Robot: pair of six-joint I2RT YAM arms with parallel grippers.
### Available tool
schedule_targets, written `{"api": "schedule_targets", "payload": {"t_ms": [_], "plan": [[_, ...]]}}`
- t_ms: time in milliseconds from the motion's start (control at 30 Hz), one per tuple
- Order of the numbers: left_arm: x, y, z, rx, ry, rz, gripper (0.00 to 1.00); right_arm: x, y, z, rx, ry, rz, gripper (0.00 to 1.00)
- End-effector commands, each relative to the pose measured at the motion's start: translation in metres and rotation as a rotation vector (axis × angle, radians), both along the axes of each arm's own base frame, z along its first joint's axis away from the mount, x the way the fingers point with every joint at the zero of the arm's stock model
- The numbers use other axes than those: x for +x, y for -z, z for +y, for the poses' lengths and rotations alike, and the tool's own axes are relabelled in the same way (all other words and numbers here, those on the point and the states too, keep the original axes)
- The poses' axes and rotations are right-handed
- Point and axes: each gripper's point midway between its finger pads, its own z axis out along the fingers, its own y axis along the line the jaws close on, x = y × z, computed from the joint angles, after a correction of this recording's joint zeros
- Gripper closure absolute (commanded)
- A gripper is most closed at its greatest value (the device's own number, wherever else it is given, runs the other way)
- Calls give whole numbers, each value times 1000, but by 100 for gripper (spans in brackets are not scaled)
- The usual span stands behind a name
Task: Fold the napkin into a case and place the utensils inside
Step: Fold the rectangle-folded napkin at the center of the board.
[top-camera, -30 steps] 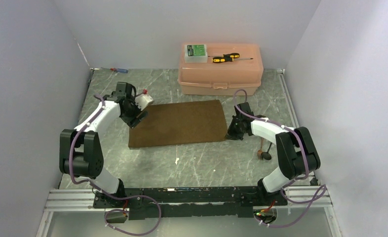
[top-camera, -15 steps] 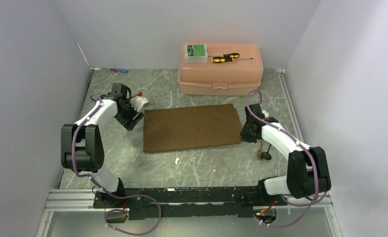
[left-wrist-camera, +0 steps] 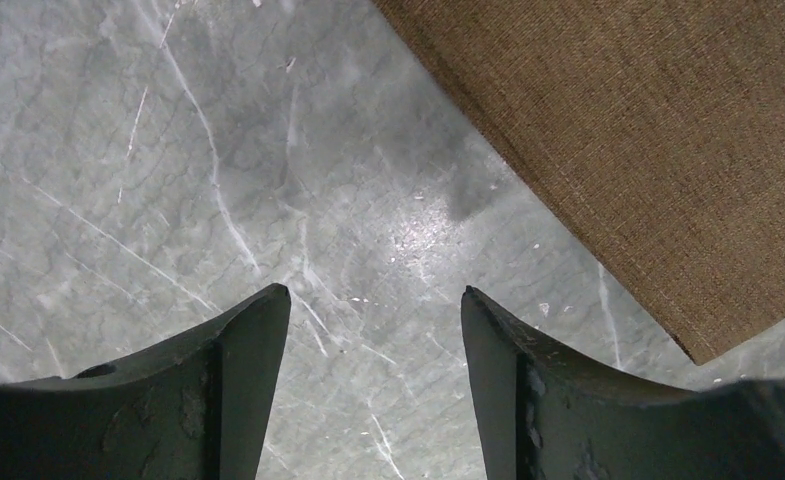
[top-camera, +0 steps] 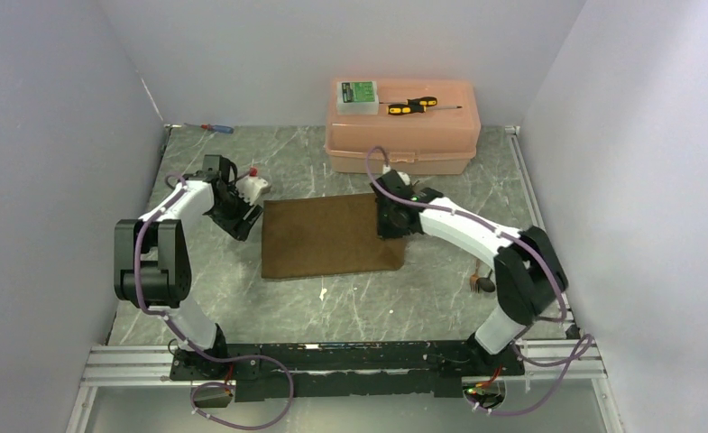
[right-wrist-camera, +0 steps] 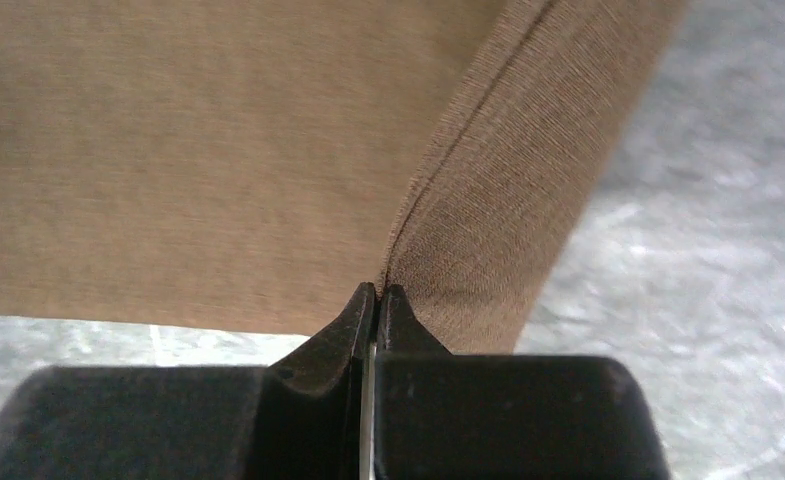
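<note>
The dark-brown napkin (top-camera: pixel 323 236) lies flat in the middle of the table. My right gripper (top-camera: pixel 388 225) is shut on its right edge, lifted and turned over to the left, so a folded strip (right-wrist-camera: pixel 528 180) rises from the cloth (right-wrist-camera: pixel 168 150) into the pinched jaws of the right gripper (right-wrist-camera: pixel 378 288). My left gripper (top-camera: pixel 242 219) stands open just left of the napkin's left edge. In the left wrist view the left gripper (left-wrist-camera: pixel 373 292) has only bare table between its fingers, and the napkin's corner (left-wrist-camera: pixel 648 130) lies beside it. The dark utensils (top-camera: pixel 482 281) lie at the right, by the right arm.
A pink plastic box (top-camera: pixel 401 135) stands at the back, with a green-labelled case (top-camera: pixel 357 93) and a yellow-and-black screwdriver (top-camera: pixel 411 106) on its lid. A blue-and-red screwdriver (top-camera: pixel 216 128) lies at the back left. Grey walls close in both sides.
The napkin first slid to the right, away from my left gripper, which has let go. My right gripper has since carried the right edge up and leftwards over the cloth.
</note>
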Motion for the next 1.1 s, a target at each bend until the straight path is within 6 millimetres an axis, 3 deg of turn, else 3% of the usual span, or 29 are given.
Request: {"api": "schedule_targets", "payload": {"t_ms": [0,267,467,767,1067], "plan": [[11,-8,4,-66,-52,-28,32,23,-21,52,43,-111,-48,100],[12,-11,20,-77,-118,-37,32,30,-12,156,83,-350,8,100],[9,-10,26,-88,-148,-42,33,22,-1,219,110,-486,55,100],[3,-8,24,-123,-155,-33,34,25,-6,271,257,-582,77,100],[0,-4,26,-126,-169,-25,34,0,-15,301,410,-744,104,100]]}}
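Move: The left end of the napkin, where the held right edge is being taken, lies about 34 cm to the right hand's left, level with it fore and aft and some 7 cm below. The orange toolbox stands roughly 27 cm ahead, a touch to the right; the fork and spoon lie about 24 cm to the right and 6 cm back. From the left hand, that napkin end is about 8 cm right, 3 cm back and 5 cm below. Leftward in one quick sweep of about 28 cm, the right hand draws the pinched napkin edge over the cloth towards its left end, bulging forward some 4 cm, then easing back and dipping slightly as it slows. It turns some 35 degrees counter-clockwise and tilts, fingers staying shut; the open left hand shifts about 3 cm left, away from the napkin. ##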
